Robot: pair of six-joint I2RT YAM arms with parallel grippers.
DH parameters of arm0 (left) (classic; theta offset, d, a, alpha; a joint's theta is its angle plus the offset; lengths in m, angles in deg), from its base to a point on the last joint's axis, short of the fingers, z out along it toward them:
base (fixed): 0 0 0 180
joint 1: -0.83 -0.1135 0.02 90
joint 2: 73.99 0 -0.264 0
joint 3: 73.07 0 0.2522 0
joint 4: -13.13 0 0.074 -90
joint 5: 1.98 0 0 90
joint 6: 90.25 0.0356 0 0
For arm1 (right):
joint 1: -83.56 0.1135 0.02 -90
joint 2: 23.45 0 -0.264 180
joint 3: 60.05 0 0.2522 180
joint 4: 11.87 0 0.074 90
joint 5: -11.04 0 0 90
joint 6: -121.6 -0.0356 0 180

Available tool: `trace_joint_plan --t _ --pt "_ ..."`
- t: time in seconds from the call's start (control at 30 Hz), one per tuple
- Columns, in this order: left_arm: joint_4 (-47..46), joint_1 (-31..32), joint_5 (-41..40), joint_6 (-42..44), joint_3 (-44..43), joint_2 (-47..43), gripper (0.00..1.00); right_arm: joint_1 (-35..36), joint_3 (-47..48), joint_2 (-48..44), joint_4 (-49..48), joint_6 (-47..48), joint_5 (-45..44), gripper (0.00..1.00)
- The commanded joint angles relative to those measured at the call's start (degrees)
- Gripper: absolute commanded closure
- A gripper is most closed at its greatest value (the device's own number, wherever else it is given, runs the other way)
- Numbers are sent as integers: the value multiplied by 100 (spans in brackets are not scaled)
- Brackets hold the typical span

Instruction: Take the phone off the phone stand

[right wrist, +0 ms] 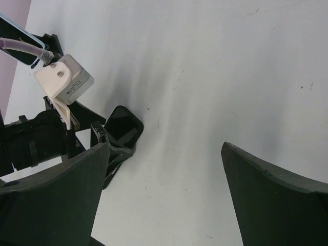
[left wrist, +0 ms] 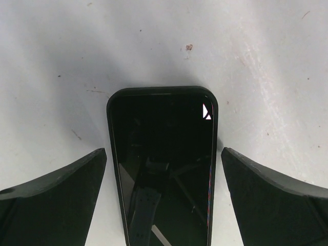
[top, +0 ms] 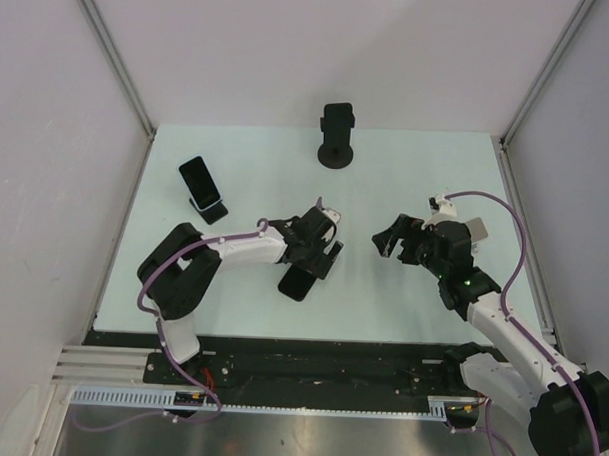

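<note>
A black phone (top: 296, 283) lies flat on the table, screen up. My left gripper (top: 311, 260) straddles it with the jaws open. In the left wrist view the phone (left wrist: 161, 169) sits between the two fingers (left wrist: 61, 189), a strip of bare table showing on each side. My right gripper (top: 387, 241) hovers open to the right with nothing between its fingers (right wrist: 277, 195). It faces the left gripper and the phone's end (right wrist: 123, 125). A black phone stand (top: 337, 139) stands upright at the back centre.
Another phone (top: 198, 181) leans on a small stand (top: 213, 210) at the back left, and its edge (right wrist: 15, 25) shows in the right wrist view. White walls close off the table on three sides. The arm bases sit along the near edge.
</note>
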Motion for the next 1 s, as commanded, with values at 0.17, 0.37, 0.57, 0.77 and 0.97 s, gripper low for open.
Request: trace_joint_plan --t 0.17,0.37,0.57,0.77,0.97 --pt "201 28 -117 23 -178 306 1 -62 106 -35 46 144 4 4" --pt "227 11 -372 -373 165 78 18 -71 106 -44 63 170 -5 4" --pt "228 -165 -592 -1119 753 -423 42 -80 106 -44 98 188 -31 4" --pt "307 -525 -812 -1691 1395 -1038 47 -106 106 -87 160 205 -58 4" --pt "342 -894 -909 -2113 1800 -1320 53 -115 106 -44 142 196 -75 4"
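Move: The phone lies flat beneath the left hand's open fingers, which straddle it nearer its far end, so its middle is about 3 cm back, 3 cm left and 2 cm below. The black stand is some 33 cm ahead and 2 cm right; the left stand with its phone is roughly 17 cm ahead and 36 cm left, both centred about 6 cm higher. From the right hand the loose phone is about 18 cm left, 4 cm back and 14 cm down. Sinking a bare centimetre, the left hand pauses astride the phone and closes its fingers until they pinch its two long edges. It then sweeps left about 8 cm, easing slightly back and staying at that low height, while the wrist turns some 25 degrees counter-clockwise and drags the phone along the table. ##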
